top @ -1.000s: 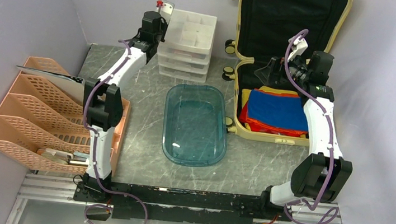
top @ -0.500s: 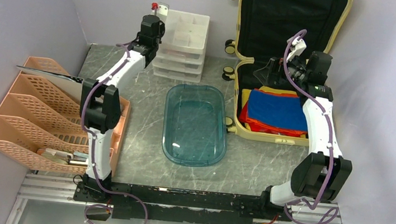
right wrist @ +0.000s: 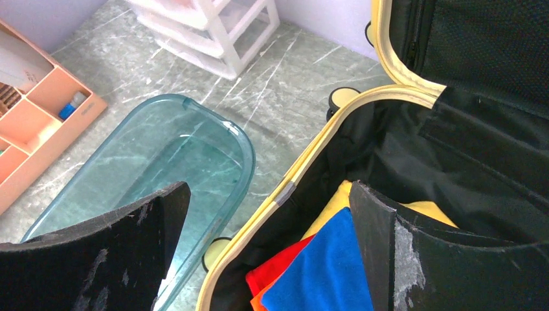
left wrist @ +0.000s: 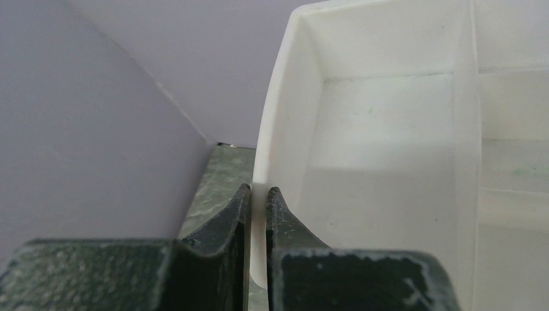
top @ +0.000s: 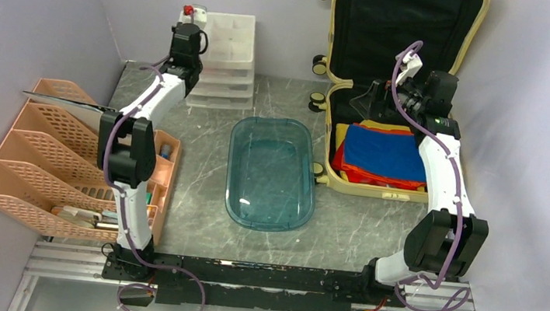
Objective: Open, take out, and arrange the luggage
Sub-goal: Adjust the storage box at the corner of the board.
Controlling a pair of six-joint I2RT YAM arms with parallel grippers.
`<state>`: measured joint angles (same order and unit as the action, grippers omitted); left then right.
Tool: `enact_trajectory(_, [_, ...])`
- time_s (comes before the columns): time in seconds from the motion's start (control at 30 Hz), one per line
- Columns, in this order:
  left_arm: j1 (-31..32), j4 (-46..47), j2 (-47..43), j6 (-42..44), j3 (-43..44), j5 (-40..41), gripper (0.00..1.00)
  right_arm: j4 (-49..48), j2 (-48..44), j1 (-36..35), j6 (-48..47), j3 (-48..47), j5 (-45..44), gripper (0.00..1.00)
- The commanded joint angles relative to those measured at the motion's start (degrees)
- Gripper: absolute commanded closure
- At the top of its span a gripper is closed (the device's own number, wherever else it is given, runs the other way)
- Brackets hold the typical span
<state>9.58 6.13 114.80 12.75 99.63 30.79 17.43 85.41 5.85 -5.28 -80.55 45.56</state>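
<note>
The luggage (top: 366,188) lies open at the back right, a pale yellow shell with black lining, its lid (top: 404,22) leaning on the wall. Folded blue cloth (top: 385,152) lies on red, orange and yellow ones inside. My right gripper (top: 368,100) hovers open over the luggage's left rim (right wrist: 311,155), empty, and the blue cloth (right wrist: 324,272) shows below my right gripper (right wrist: 268,188). My left gripper (top: 194,17) is at the back left, shut on the left wall of the white drawer unit's (top: 228,56) top tray. That thin white wall (left wrist: 285,116) is pinched in my left gripper (left wrist: 258,192).
A teal plastic tray (top: 270,172) sits mid-table, close to the luggage's wheels. An orange file organiser (top: 60,162) with small items stands at the left. Purple walls close in the back and both sides. The drawer unit (right wrist: 213,32) stands against the back wall.
My left gripper closed on the drawer unit's top tray wall and moved left, dragging the unit left along the back wall. The right arm has hardly moved.
</note>
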Motion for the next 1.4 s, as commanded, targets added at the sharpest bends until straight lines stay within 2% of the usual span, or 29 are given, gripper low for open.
enact_trajectory(0.0, [-4.94,6.86,-3.27,6.06,-1.14,8.84,0.95,-2.38,-0.25,-0.31,0.17,-0.22,1.64,0.0])
enact_trajectory(0.27, [-10.57,10.93,-0.35,9.46,-0.26,7.87,0.95,-2.57,-0.33,-0.31,0.42,-0.04,1.55,0.0])
enact_trajectory(0.37, [-11.25,13.22,1.44,12.43,0.9,8.18,0.9,-2.58,-0.2,-0.31,0.68,-0.04,1.64,0.0])
enact_trajectory(0.4, [-11.25,14.17,1.94,13.42,1.28,8.57,0.87,-2.59,-0.11,-0.35,0.77,-0.04,1.64,0.0])
enact_trajectory(0.5, [-11.25,15.1,3.55,14.75,3.62,10.31,0.63,-2.65,-0.06,-0.35,0.88,-0.04,1.64,0.0])
enact_trajectory(0.57, [-11.25,13.94,3.5,13.42,5.13,11.04,0.45,-2.58,-0.14,-0.34,0.86,0.0,1.61,0.0])
enact_trajectory(0.6, [-11.25,13.04,2.77,12.15,5.48,10.82,0.39,-2.58,-0.19,-0.38,0.84,0.04,1.56,0.0])
enact_trajectory(0.8, [-11.05,6.74,-6.1,1.2,3.5,-0.01,0.21,-2.68,0.07,-0.44,0.79,0.05,1.59,0.0])
enact_trajectory(0.97, [-9.86,-0.8,-9.93,-2.57,5.48,-9.16,0.16,-2.48,0.26,-0.68,0.71,-0.06,1.55,0.0])
enact_trajectory(1.1, [-5.6,-4.03,-12.05,-3.45,5.34,-14.94,0.13,-2.62,-0.14,-0.66,0.62,0.05,1.39,0.0])
enact_trajectory(1.27, [0.14,-6.04,-11.98,-2.84,5.8,-20.29,0.13,-2.5,-0.39,-0.66,0.71,0.13,1.42,0.0])
enact_trajectory(1.37, [3.34,-8.08,-10.19,-1.55,6.9,-20.78,0.12,-2.63,-0.74,-0.66,0.54,0.22,1.21,0.0])
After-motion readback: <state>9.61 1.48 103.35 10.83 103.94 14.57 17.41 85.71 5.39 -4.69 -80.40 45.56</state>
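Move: The left hand already pinches the left side wall of the storage box's open top, near its front; the box's middle is about 11 cm to the right, 4 cm ahead and 13 cm below. The board's far left corner lies some 21 cm left and 10 cm ahead, 26 cm below. The teal tub is roughly 30 cm right and 27 cm back, the orange organizer 21 cm left and 29 cm back. From the right hand the corner is about 75 cm left and 28 cm ahead. Still pinching the storage box's left wall, the left hand drags the box about 15 cm left towards the corner, turning some 20 degrees counter-clockwise as it goes. The fingers then open wide and release the wall, and the hand rises about 10 cm and swings back right some 19 cm over the box, the wrist turning back clockwise about 35 degrees and the fingertips tipping up. ##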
